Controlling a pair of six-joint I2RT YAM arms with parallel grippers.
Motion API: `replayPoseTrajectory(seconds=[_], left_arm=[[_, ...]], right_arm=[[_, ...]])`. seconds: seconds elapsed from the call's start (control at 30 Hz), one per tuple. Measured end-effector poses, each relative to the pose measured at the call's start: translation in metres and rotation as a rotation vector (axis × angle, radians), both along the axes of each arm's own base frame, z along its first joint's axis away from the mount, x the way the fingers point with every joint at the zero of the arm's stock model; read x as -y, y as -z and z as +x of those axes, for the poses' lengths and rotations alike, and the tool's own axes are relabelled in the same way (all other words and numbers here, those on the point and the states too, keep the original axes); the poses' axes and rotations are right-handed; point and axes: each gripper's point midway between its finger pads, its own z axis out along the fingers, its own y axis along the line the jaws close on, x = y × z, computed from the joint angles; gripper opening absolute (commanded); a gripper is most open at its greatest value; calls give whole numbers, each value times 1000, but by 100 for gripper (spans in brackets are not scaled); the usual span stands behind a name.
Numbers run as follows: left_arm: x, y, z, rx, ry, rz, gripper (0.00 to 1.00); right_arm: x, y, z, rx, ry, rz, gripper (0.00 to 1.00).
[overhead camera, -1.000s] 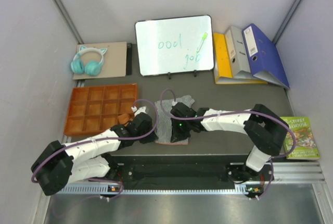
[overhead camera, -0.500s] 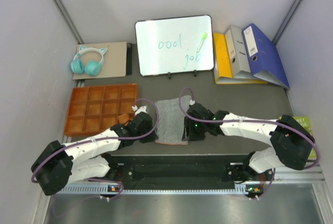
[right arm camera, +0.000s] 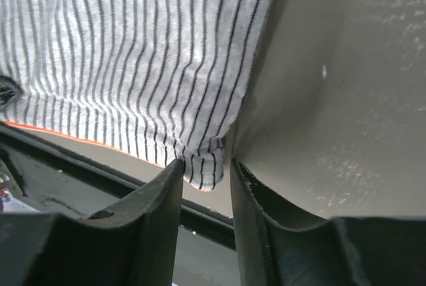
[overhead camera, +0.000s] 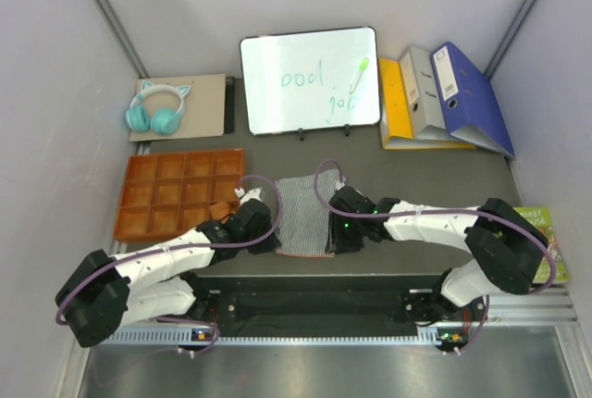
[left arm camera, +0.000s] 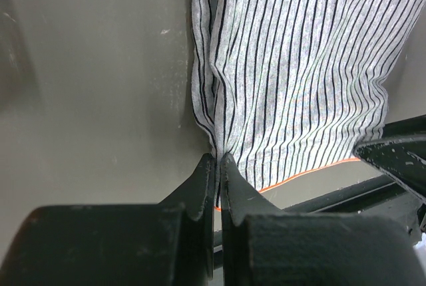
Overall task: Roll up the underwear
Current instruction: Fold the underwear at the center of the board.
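The grey-and-white striped boxer shorts (overhead camera: 303, 211) lie spread flat on the table near its front edge. They fill part of the left wrist view (left arm camera: 299, 66) and part of the right wrist view (right arm camera: 133, 46). My left gripper (overhead camera: 275, 242) is shut on their near left corner (left arm camera: 217, 159). My right gripper (overhead camera: 330, 241) is open, and the near right corner hangs loose between its fingers (right arm camera: 206, 166). The rust-orange briefs (overhead camera: 222, 209) lie bunched in the tray, partly hidden by my left arm.
The orange compartment tray (overhead camera: 180, 194) stands left of the boxers. Teal headphones (overhead camera: 157, 109) on a board, a whiteboard (overhead camera: 310, 79) and binders (overhead camera: 444, 97) line the back. A book (overhead camera: 541, 245) lies at the right edge. The black front rail (right arm camera: 80, 166) runs just below the cloth.
My right gripper pulled the right side of the boxers out to the right, so they went from bunched to flat. Its jaws now stand open round the corner. The left arm stayed put.
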Motion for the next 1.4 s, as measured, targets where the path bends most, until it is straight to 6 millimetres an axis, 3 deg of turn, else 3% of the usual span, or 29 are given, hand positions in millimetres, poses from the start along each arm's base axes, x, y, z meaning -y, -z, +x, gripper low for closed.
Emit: replayPoseTrajectory(seconds=[0.13,0.23,0.37,0.7,1.17,1.4], left_arm=[[0,0,0,2,6,3,0],[1,-2,1,10,17,5,0],[7,-11,6,25,34,7,0],[43,-31,11,59,124,1,0],[105,-27,1,62,236,-19,0],[121,-20,-2,64,250,-42,0]], right_arm=[[1,4,0,-7,9,-14,8],[1,4,0,-7,11,-12,0],[1,5,0,-8,8,-15,0],[2,5,0,-6,3,-18,0],[1,5,0,-6,5,-16,0],[1,5,0,-7,5,-15,0]])
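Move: My left hand already pinches the underwear's near-left corner; the near-right corner lies some 12 cm to its right, level with it and about 2 cm lower. My right fingers stand half open around that near-right corner, about 1 cm above its middle. The underwear's middle is about 9 cm ahead and 6 cm right of my left hand. The orange roll in the tray is 13 cm to that hand's left and 9 cm ahead. I shut my right fingers on the underwear's near-right corner and keep it pinned there. Meanwhile my left hand, keeping its pinch, lifts its corner about 3 cm, carries it some 12 cm to the right in a low arc, turning about 15 degrees clockwise, and sinks a little as it arrives beside the right fingers. ##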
